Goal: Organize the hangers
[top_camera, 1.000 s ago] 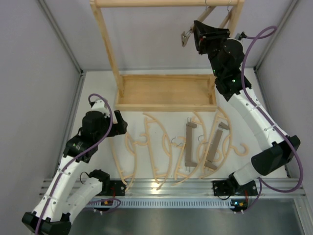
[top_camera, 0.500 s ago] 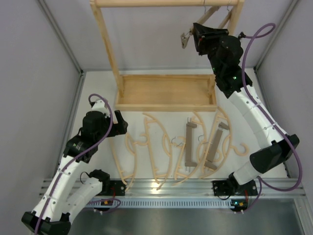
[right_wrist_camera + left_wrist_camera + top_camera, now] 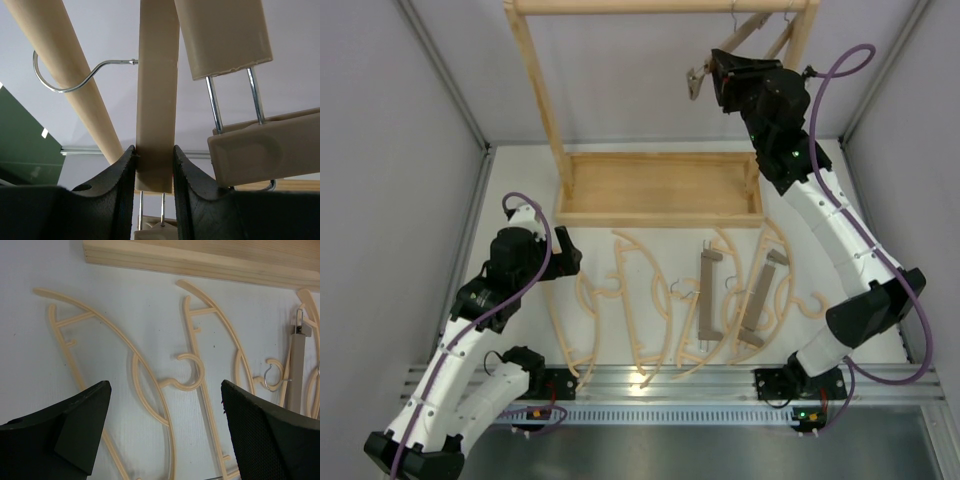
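My right gripper point(image 3: 154, 150) is shut on a straight clamp bar hanger point(image 3: 157, 95), high up at the rack's right end point(image 3: 715, 75). That hanger's metal hook point(image 3: 60, 82) curls round the rack's top rail point(image 3: 75, 90). A second clamp bar point(image 3: 225, 35) hangs just to its right point(image 3: 782, 38). On the table lie several pale curved hangers point(image 3: 630, 290) and two clamp bars point(image 3: 705, 300), point(image 3: 758, 298). My left gripper point(image 3: 165, 390) is open and holds nothing. It hovers above two curved hangers point(image 3: 100, 322), point(image 3: 215, 325) at the left of the pile point(image 3: 563, 252).
The big pale rack frame stands at the back, its tray base point(image 3: 660, 190) just beyond the hangers and its left post point(image 3: 540, 90) upright. Grey walls close both sides. A metal rail point(image 3: 670, 380) runs along the near edge.
My right gripper has crept slightly left and downward with its clamp bar under the rail. The left arm has not moved.
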Robot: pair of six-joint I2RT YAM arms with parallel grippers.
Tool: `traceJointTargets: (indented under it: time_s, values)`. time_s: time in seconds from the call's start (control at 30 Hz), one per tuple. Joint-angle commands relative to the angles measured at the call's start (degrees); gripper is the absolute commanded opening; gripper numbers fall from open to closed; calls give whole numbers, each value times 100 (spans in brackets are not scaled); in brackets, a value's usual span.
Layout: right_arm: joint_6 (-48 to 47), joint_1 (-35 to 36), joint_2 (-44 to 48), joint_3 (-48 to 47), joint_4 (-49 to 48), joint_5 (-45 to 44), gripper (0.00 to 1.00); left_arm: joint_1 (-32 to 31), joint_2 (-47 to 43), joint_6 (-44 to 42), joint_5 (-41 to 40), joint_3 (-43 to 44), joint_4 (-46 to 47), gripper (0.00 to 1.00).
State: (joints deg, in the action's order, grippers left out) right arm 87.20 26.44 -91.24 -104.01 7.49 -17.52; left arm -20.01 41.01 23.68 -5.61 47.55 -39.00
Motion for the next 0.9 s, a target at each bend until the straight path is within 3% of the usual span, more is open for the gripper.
traceJointTargets:
  time_s: [0.0,0.13,0.47,0.87]
  values:
    - [25,-112,80,-217,-10,-59,0,-38,-32,-4,-55,-26,253,95]
    - [-97,-95,177,-173,-10,-15,6,-29,-32,5,-63,-26,253,95]
    - [-335,-86,616,188,-212,11,43,-47,-32,5,-63,-26,253,95]
    - [-607,-51,915,328,-169,310,52,-91,-67,14,-99,-26,253,95]
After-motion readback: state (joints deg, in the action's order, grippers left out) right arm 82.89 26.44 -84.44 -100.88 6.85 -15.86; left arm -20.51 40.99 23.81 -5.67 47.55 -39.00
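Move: The right hand pinches a grey clip hanger near its near-left end; the hanger's middle lies about 7 cm ahead and 3 cm to the right, level with the fingers. The rod, where the hook already sits, is some 8 cm above that middle. The first hung hanger is roughly 10 cm right and 7 cm ahead of the hand. From the idle left hand, the hook's place on the rod is about 30 cm ahead, 31 cm right and 38 cm up. Back and up, slightly to the right, the right hand withdraws from the rod after first holding still: the fingers open to about half, let go of the grey bar, and pull away some 5 cm in all, with the fingertips tilting up about five degrees. ##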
